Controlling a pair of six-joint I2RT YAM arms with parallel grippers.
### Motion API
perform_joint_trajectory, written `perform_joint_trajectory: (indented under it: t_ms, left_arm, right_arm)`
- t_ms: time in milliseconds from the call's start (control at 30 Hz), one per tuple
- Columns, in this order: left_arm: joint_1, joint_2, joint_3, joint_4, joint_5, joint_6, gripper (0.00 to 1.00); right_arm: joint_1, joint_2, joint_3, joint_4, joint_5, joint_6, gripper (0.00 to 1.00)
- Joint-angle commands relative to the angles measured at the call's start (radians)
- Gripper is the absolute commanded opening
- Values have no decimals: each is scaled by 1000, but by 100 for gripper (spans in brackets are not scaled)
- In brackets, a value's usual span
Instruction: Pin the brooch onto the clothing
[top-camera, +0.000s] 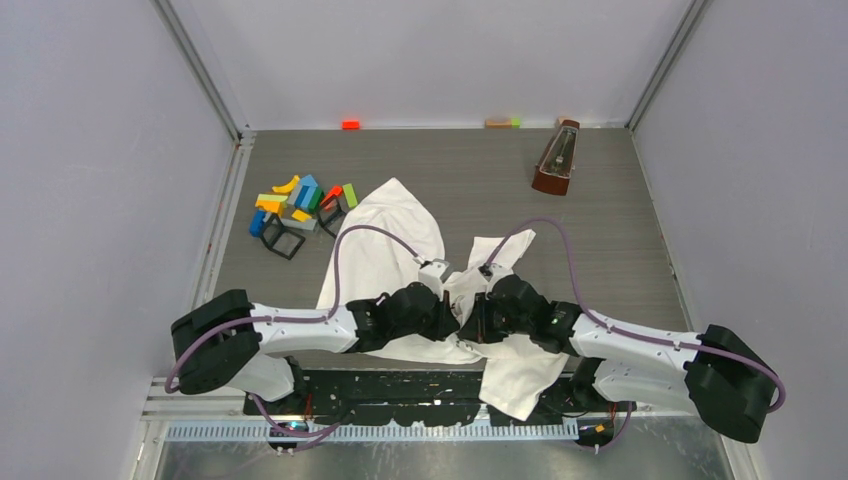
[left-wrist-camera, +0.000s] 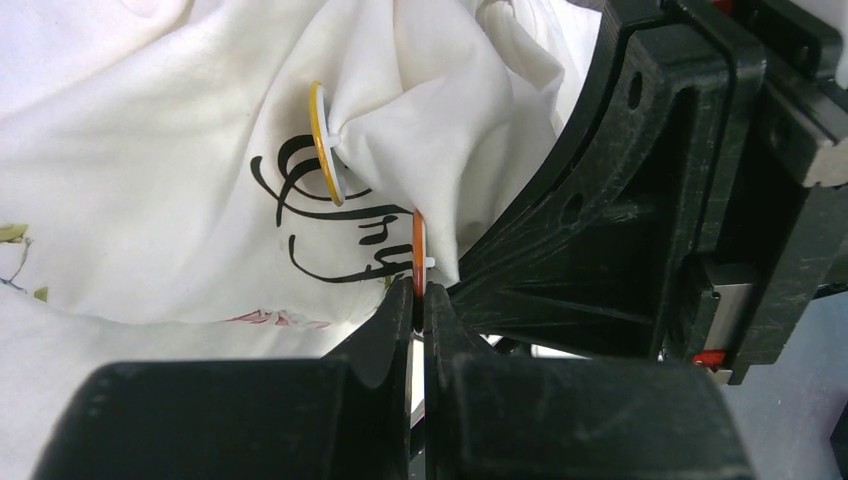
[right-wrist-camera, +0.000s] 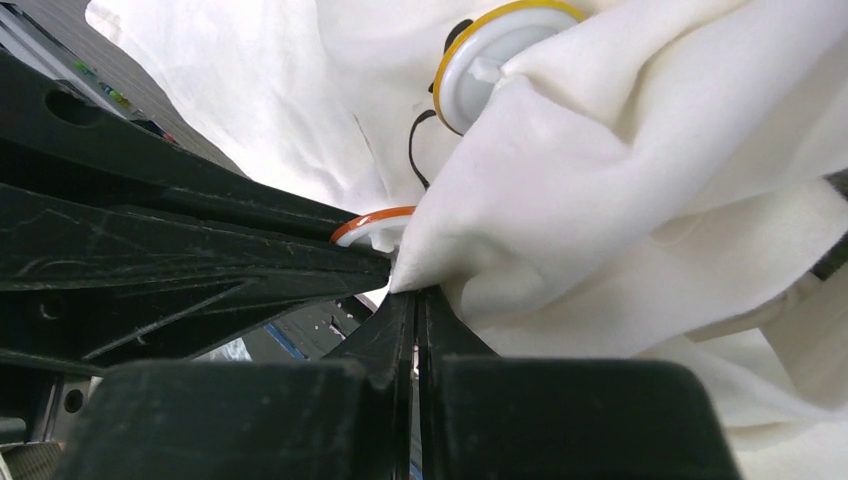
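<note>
The clothing (top-camera: 390, 240), a white T-shirt with dark cursive lettering (left-wrist-camera: 320, 215), lies crumpled across the mat. In the left wrist view my left gripper (left-wrist-camera: 420, 292) is shut on the brooch (left-wrist-camera: 417, 250), a thin orange-rimmed disc seen edge-on against the fabric. A second disc with a yellow rim (left-wrist-camera: 327, 140) sits higher on the shirt, with cloth bunched at its centre. My right gripper (right-wrist-camera: 415, 295) is shut on a pointed fold of the clothing (right-wrist-camera: 560, 170), right beside the orange-rimmed brooch (right-wrist-camera: 372, 222). Both grippers meet tip to tip over the shirt (top-camera: 465, 315).
A heap of coloured blocks (top-camera: 300, 195) and black square frames (top-camera: 283, 240) lie at the left of the mat. A brown metronome (top-camera: 557, 158) stands at the back right. Small blocks (top-camera: 350, 124) rest along the back wall.
</note>
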Motion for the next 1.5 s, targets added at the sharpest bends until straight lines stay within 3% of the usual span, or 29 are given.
perform_joint_trajectory:
  t_ms: [0, 567, 600, 633, 800, 933, 1233, 1467]
  left_arm:
    - [-8, -57, 6, 201, 35, -15, 0]
    - [8, -63, -11, 236, 27, -58, 0]
    - [28, -67, -7, 216, 42, -62, 0]
    - [43, -69, -7, 205, 69, -64, 0]
    - [166, -89, -28, 224, 335, -35, 0]
    - [263, -125, -43, 217, 557, -8, 0]
    - [399, -167, -39, 133, 952, 29, 0]
    - [427, -193, -15, 78, 1103, 20, 0]
  right_arm:
    - [3, 22, -11, 57, 11, 8, 1]
    - [2, 30, -7, 52, -13, 10, 1]
    - [3, 10, -1, 41, -10, -6, 6]
    - [3, -2, 17, 5, -5, -19, 11]
    - [-10, -139, 86, -134, 8, -146, 53]
    - [-53, -263, 128, -155, -96, -226, 68]
    - [-152, -428, 186, -169, -344, -407, 73]
    - [-154, -434, 141, -78, -380, -412, 74]
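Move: The left gripper already holds the orange-rimmed brooch, with the clothing's fold at its pin some 2 cm to the right and 2 cm below. The right gripper has that fold at its fingertips; the orange-rimmed brooch is about 1 cm ahead, 1 cm left and slightly above. The yellow-rimmed brooch on the clothing lies about 4 cm ahead, 1 cm left and 4 cm below the left hand, or 5 cm ahead, 1 cm left and 3 cm below the right. Hold both grippers nearly still at the fold first, then open the right fingers wide to let go of the clothing and lift that hand about 15 cm, its tips tilting up. Keep the left grip on the orange-rimmed brooch and raise it roughly 9 cm, first slightly forward, then back and left, turning the wrist some 25 degrees clockwise. ##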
